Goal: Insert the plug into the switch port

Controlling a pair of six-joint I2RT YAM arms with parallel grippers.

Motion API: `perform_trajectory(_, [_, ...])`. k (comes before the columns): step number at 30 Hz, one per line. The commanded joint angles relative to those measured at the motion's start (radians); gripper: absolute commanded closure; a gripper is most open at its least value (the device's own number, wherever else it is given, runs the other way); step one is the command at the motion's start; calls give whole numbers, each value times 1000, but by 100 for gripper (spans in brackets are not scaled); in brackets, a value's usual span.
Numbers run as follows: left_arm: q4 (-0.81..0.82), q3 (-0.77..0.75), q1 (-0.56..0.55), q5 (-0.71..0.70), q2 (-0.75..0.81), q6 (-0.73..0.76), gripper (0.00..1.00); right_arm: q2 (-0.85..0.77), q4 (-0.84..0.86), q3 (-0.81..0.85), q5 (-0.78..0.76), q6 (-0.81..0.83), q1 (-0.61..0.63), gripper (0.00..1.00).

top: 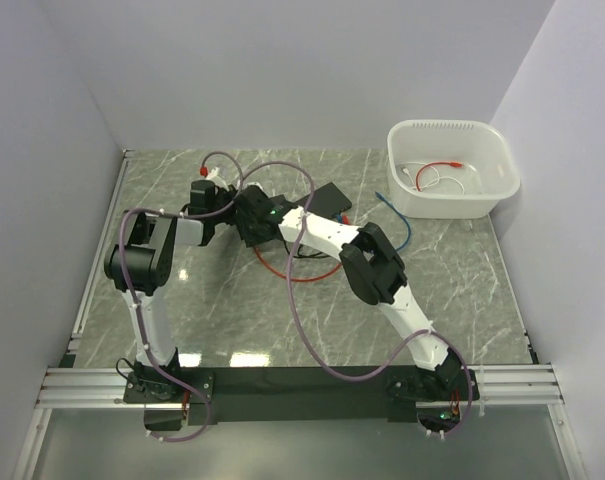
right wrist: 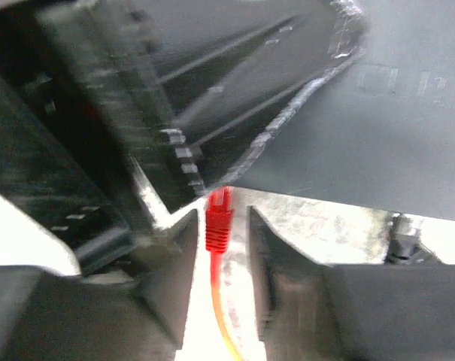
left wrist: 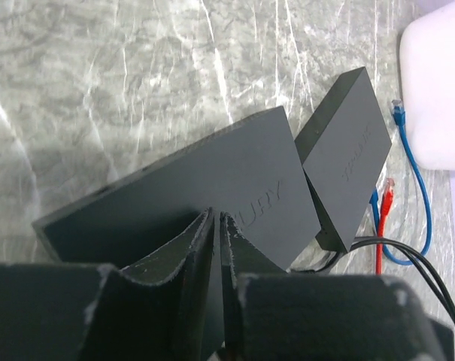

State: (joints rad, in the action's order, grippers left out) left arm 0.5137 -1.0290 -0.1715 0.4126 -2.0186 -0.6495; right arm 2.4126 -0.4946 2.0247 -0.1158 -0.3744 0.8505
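My left gripper is shut over the top of a flat black switch that lies on the table. In the left wrist view its fingers are together over the switch's top face. My right gripper meets it from the right. In the right wrist view the red plug stands between the right gripper's fingertips, close to the left one, pointing at the switch's edge just ahead. That view is blurred and shows no ports clearly. Its red cable loops over the table.
A second black switch lies right of the grippers and also shows in the left wrist view. Beside it lie a blue cable and another red plug. A white bin with a cable stands at the back right.
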Motion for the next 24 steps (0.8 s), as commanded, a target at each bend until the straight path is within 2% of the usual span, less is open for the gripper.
perform_trajectory(1, [-274,87,-39,49,11,27,82,-73,241,-67,-105,5,-76,56])
perform_trajectory(9, [-279,96,-25,-8,70,22,80,-151,295,-191,-85,11,-62,46])
perform_trajectory(15, [-285,95,-8,-77,126,11,76,-225,326,-277,-105,14,-34,44])
perform_trajectory(24, [-339,37,9,-215,193,-4,57,-374,367,-414,-133,11,-21,31])
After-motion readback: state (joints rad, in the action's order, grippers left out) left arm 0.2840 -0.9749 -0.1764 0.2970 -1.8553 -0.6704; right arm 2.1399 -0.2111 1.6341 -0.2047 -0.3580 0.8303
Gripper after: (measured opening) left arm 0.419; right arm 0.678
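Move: The right hand is at the red plug, whose head lies between its already parted fingertips, about 1 cm below the hand point. From this hand the switch's middle is some 6 cm ahead and 2 cm right, the black plug 3 cm ahead and 6 cm right, and the second switch 9 cm ahead and 17 cm right. From the left hand, over the switch, the red plug lies about 7 cm back and 3 cm right, and the switch's middle level ahead and 4 cm right, 3 cm below. Leave the red plug in its port: spread the right fingers wider around it, easing the hand up at first, then carry it about 4 cm up and 4 cm right towards the black plug's side, tipping the fingers up some 10 degrees. Meanwhile draw the left gripper back about 3 cm and 2 cm left off the switch's middle, rising slightly, and part its shut fingers late on. ##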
